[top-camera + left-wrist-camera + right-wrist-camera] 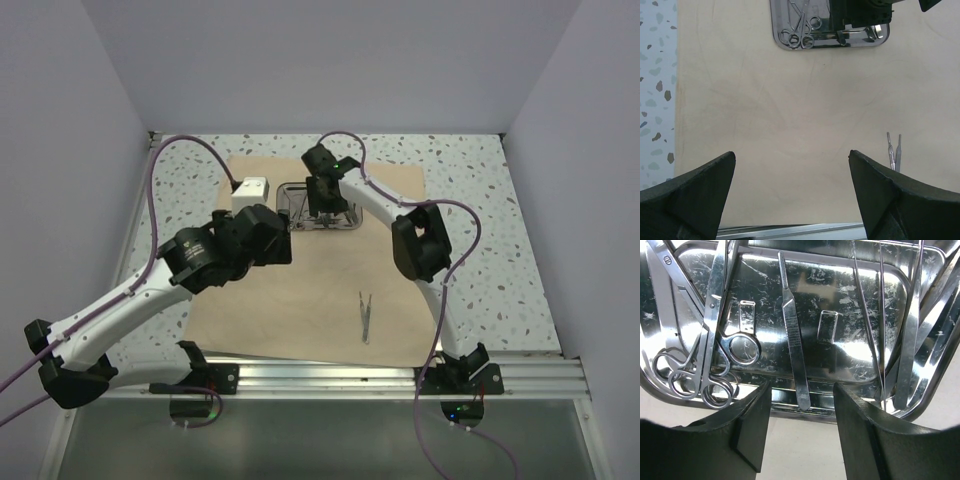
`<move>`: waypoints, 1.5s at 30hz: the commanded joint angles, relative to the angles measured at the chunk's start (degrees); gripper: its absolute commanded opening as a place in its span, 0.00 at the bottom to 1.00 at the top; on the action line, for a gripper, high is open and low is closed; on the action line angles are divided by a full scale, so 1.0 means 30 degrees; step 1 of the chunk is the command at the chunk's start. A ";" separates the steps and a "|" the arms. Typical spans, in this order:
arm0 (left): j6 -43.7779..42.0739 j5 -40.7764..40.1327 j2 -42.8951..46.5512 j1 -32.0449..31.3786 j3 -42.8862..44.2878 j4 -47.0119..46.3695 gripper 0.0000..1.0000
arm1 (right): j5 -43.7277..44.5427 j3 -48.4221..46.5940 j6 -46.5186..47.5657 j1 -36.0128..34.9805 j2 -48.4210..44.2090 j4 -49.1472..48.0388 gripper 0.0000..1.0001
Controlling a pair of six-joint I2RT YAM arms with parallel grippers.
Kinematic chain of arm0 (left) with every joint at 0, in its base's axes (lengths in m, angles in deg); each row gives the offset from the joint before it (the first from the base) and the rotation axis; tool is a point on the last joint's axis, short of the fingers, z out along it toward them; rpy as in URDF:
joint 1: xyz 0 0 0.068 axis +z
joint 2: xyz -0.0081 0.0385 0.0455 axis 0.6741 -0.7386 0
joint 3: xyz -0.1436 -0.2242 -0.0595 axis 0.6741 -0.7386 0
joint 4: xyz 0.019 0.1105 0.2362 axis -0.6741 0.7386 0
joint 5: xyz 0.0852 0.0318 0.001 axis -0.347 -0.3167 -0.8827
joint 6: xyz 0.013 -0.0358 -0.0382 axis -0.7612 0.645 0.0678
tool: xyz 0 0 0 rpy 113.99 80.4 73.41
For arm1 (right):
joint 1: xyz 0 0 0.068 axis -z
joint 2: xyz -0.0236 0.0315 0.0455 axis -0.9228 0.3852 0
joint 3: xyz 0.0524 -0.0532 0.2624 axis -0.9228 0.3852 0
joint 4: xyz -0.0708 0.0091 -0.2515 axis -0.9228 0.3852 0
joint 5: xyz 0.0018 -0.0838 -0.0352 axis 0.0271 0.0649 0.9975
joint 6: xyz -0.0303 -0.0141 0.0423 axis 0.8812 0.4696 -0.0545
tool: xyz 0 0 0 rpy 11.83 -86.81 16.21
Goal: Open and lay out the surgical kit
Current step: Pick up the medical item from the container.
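The tan cloth wrap (300, 290) lies spread flat on the table. The shiny steel tray (292, 192) sits on its far part. My right gripper (322, 205) is open, low at the tray's near rim. In the right wrist view the gripper (801, 390) has a flat scalpel handle (791, 325) ending between its fingertips; it has hold of nothing. Scissors (705, 375) lie at the tray's left, and slim tweezers and forceps (910, 340) at its right. Two slim silver instruments (366, 315) lie side by side on the cloth. My left gripper (791, 155) is open and empty, high above the cloth.
The speckled tabletop (470, 190) borders the cloth on both sides. White walls enclose the left, right and back. A metal rail (330, 378) runs along the near edge. In the left wrist view the tray (850, 42) is at the top and the two instruments (894, 152) at the right.
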 commanded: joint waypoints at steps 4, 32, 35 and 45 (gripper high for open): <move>-0.0949 0.0250 -0.0032 0.0617 -0.0089 -0.1039 0.99 | -0.0292 0.0118 -0.0386 -0.0023 0.0486 -0.0344 0.53; -0.2737 0.1218 0.0055 0.1908 -0.0440 -0.1362 0.99 | 0.0470 0.0850 -0.1353 -0.0726 0.1893 0.0389 0.12; -0.2708 0.1247 0.0231 0.1937 -0.0558 -0.1333 0.99 | 0.0469 0.1144 -0.1441 -0.0726 0.1951 0.0418 0.00; -0.3030 0.1687 0.0437 0.1996 -0.0705 -0.1713 0.99 | 0.1641 -0.1079 -0.0418 -0.0638 0.1016 0.1355 0.00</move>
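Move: The scalpel handle lies in the tray just under my right hand: its middle is about 4 cm ahead, 1 cm left and 3 cm below, with its near end between my half-open fingers. The ringed scissors lie some 8 cm left and 4 cm ahead, the thin tweezers about 6 cm right and 4 cm ahead, both about 3 cm down. From my left hand the handle is roughly 22 cm ahead, 7 cm right and 24 cm below. I lower my right hand about 2 cm, easing very slightly back, onto the near end of the scalpel handle. There I stay down while my fingers close from half open to nearly shut, pinching its flat part near the end, and then begin to rise by barely half a centimetre. My open left hand drifts about 2 cm forward, left and down, well clear of everything. ##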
